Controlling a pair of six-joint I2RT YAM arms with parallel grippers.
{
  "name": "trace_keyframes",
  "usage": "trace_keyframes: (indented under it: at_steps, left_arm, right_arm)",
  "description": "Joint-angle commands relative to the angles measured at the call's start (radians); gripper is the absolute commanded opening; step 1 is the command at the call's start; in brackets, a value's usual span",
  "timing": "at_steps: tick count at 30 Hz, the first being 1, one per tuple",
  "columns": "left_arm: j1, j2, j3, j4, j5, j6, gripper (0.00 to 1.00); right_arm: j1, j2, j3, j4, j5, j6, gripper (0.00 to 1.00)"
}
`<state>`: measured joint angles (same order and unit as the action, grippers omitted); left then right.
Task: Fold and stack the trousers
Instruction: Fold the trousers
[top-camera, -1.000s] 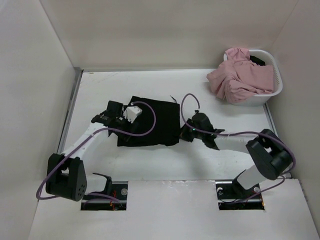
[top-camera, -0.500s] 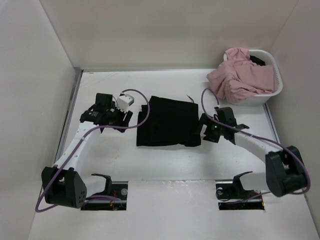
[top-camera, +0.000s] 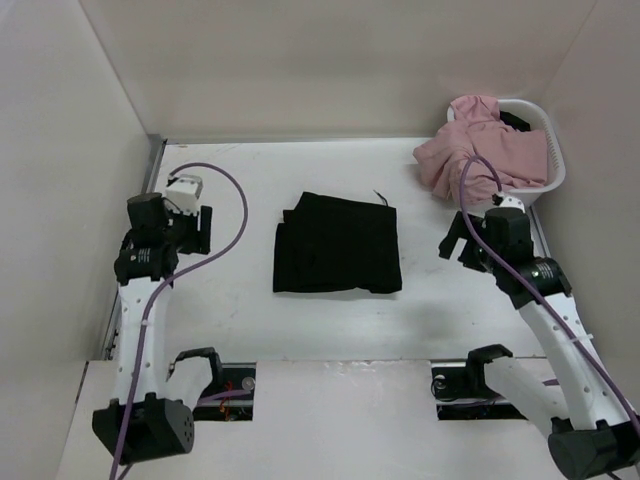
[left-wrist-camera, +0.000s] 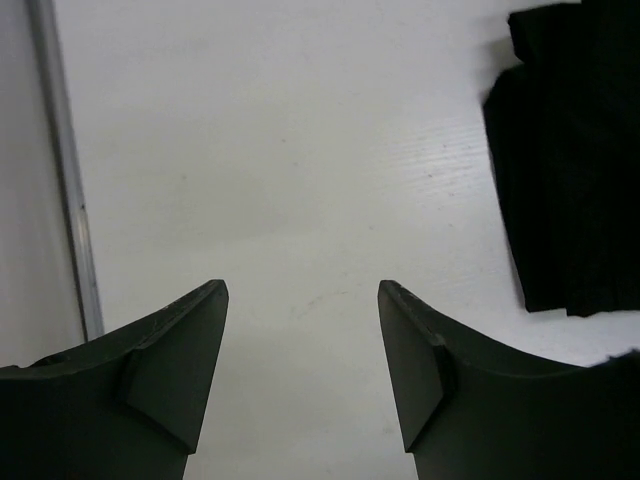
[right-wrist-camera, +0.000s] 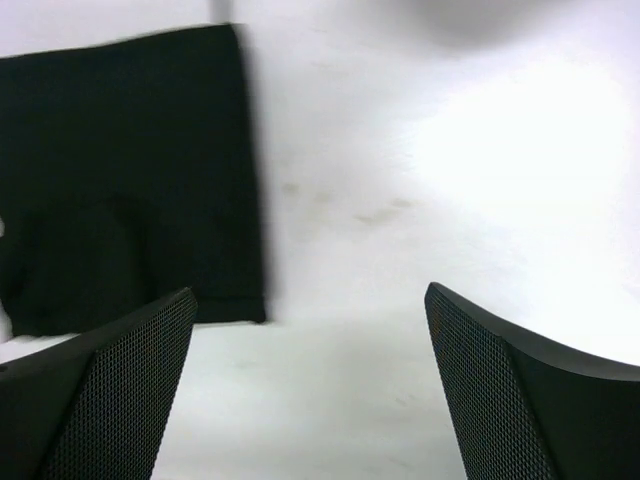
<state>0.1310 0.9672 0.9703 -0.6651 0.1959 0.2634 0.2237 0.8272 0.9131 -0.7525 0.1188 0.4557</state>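
A pair of black trousers lies folded into a flat rectangle in the middle of the white table. It also shows in the left wrist view at the right edge and in the right wrist view at the upper left. My left gripper is open and empty, well to the left of the trousers. My right gripper is open and empty, to the right of the trousers, near the basket. Between the left fingers and between the right fingers there is only bare table.
A white basket at the back right holds pink trousers that spill over its rim. White walls close in the table on the left, back and right. A metal strip runs along the table's left edge.
Both grippers let go of the black trousers and drew back, the left arm far to the left, the right arm to the right towards the basket. The folded trousers stayed in the middle.
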Motion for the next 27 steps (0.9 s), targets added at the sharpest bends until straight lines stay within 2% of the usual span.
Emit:
trace_keyframes:
  at_steps: [1,7,10,13,27]
  left_arm:
    - [0.049,-0.045,-0.019,0.059,-0.033,-0.078,0.61]
    - [0.143,-0.116,-0.044,0.029,-0.050,-0.139,0.62]
    - [0.143,-0.133,-0.068,0.016,-0.047,-0.127,0.64]
    - [0.131,-0.137,-0.079,0.002,-0.052,-0.118,0.63]
    - [0.140,-0.159,-0.097,0.001,-0.046,-0.113,0.64]
  right_arm:
    - [-0.011,0.001,0.058,-0.200,0.228,0.004,1.00]
    - [-0.117,-0.085,0.044,-0.191,0.211,0.070,1.00]
    - [-0.157,-0.085,0.043,-0.188,0.153,0.048,1.00]
    - [-0.163,-0.069,0.062,-0.177,0.110,0.002,1.00]
    - [-0.168,-0.053,0.096,-0.168,0.119,-0.041,1.00]
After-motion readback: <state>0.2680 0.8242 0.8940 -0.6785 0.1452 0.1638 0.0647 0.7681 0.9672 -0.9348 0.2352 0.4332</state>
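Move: The folded black trousers lie flat on the table, about 7 cm ahead of the left hand and 36 cm to its right. From the right hand they are some 10 cm ahead and 28 cm to its left. They are roughly 17 cm below both hands. Their drawstring at the far right corner is about 24 cm ahead of the right hand and 16 cm to its left; the laundry basket stands some 31 cm ahead and 16 cm to its right. The trousers are left alone as both empty hands draw clear sideways at height. The right hand slides about 6 cm right and 3 cm back, turning some 15 degrees clockwise; the left eases 4 cm left, then 3 cm back, turning about as far counter-clockwise. Both then all but stand still, right fingers wide open, left ones still partly open. ##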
